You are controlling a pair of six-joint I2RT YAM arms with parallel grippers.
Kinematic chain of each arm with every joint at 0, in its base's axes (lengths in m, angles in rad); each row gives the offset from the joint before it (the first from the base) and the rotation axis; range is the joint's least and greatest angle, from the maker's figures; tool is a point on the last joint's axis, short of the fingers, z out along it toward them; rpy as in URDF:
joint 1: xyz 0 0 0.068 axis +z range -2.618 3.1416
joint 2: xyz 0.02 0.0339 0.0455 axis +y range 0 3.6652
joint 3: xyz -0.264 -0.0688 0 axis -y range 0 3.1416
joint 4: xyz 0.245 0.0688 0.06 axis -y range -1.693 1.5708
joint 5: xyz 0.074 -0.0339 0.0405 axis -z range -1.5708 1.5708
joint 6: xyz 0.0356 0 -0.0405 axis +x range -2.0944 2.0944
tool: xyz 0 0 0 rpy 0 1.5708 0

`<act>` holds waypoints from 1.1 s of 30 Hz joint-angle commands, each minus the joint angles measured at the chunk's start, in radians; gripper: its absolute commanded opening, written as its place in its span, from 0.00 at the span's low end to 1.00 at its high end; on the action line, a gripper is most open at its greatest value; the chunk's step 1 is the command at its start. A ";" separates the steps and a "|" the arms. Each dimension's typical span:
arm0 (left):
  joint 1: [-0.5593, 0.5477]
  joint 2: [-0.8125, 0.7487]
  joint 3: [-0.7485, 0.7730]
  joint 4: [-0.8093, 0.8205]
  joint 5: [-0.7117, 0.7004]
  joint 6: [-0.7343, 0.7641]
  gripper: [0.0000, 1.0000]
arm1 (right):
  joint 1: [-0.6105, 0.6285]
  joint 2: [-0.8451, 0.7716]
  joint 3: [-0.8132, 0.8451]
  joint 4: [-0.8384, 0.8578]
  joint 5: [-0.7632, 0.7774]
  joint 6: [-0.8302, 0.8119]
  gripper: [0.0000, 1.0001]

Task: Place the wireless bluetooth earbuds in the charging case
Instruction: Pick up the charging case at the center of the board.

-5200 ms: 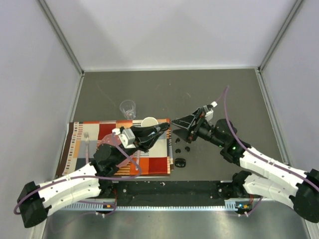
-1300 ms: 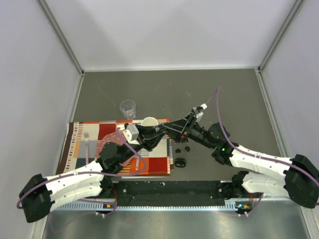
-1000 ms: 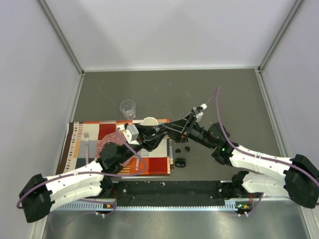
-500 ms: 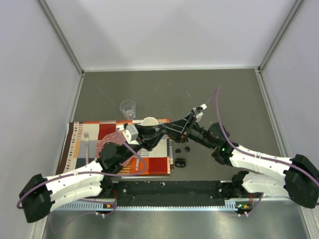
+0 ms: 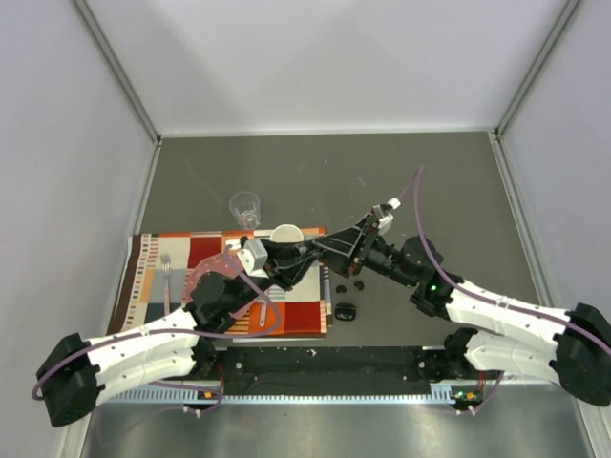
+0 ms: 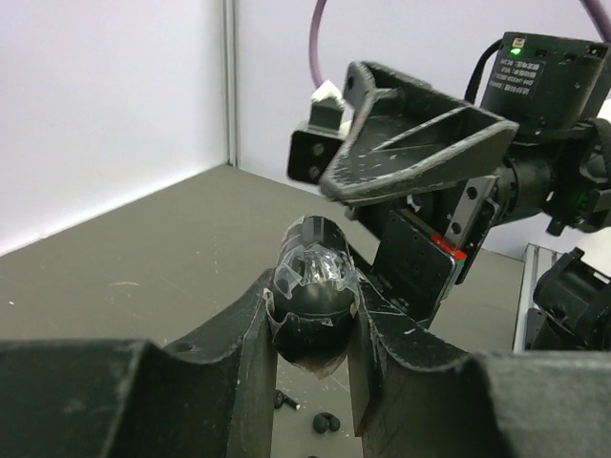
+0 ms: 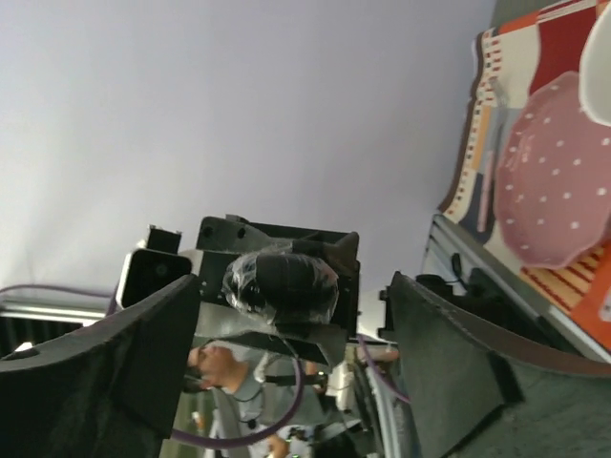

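Note:
The charging case [image 6: 315, 286], a black oval shell wrapped in clear tape, is held above the table with my left gripper [image 6: 315, 310] shut on its sides. My right gripper [image 7: 291, 286] faces it, open, with one finger on each side of the case [image 7: 282, 283] and a gap on both sides. In the top view the two grippers meet near the placemat's right edge, left gripper [image 5: 289, 258] and right gripper [image 5: 325, 250]. Several tiny black earbuds [image 5: 341, 270] lie loose on the table below; two earbuds [image 6: 327, 422] show between my left fingers.
A second black case [image 5: 346, 310] lies on the table near the front. A white mug [image 5: 284, 234] and a clear glass [image 5: 245, 207] stand behind the grippers. The striped placemat [image 5: 153, 277] carries a fork [image 5: 166, 272] and a pink dotted plate [image 7: 554, 181].
My right gripper's jaws have spread apart off the case, and that arm has drawn back slightly to the right. My left gripper keeps its hold on the case.

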 commanded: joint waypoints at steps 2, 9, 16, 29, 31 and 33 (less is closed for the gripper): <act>-0.005 -0.069 0.042 -0.038 -0.006 0.022 0.00 | -0.023 -0.185 0.116 -0.360 0.114 -0.319 0.95; -0.004 -0.134 0.065 -0.063 -0.028 0.065 0.00 | -0.054 -0.355 0.260 -0.776 0.257 -0.589 0.99; -0.004 -0.129 0.162 -0.151 -0.032 0.111 0.00 | -0.114 -0.339 0.330 -0.931 0.188 -0.673 0.99; -0.002 -0.011 0.392 -0.302 -0.159 0.170 0.00 | -0.203 -0.251 0.499 -1.131 0.160 -0.749 0.99; -0.001 0.000 0.414 -0.290 -0.178 0.139 0.00 | -0.204 -0.254 0.519 -1.161 0.147 -0.776 0.99; -0.001 0.006 0.430 -0.314 -0.196 0.125 0.00 | -0.209 -0.256 0.522 -1.188 0.111 -0.793 0.99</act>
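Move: The charging case is already in the left fingers, only about 1 cm forward and 2 cm left of the right hand point. From the right hand, the far right earbud lies about 2 cm forward, 7 cm right and 26 cm below. At the same depth below are the far left earbud, 4 cm right and 2 cm forward, and the other case, 5 cm right and 7 cm back. That far right earbud is some 9 cm right and 2 cm forward of the left hand. The left fingers keep their pinch on the charging case and lift it about 10 cm, easing some 3 cm forward at the end. The right hand, already clear around it, spreads its fingers fully and draws off about 11 cm right and a little forward, rising some 5 cm, sinking below its starting height, then climbing slightly, while its fingers tip down some 45 degrees towards the board. ##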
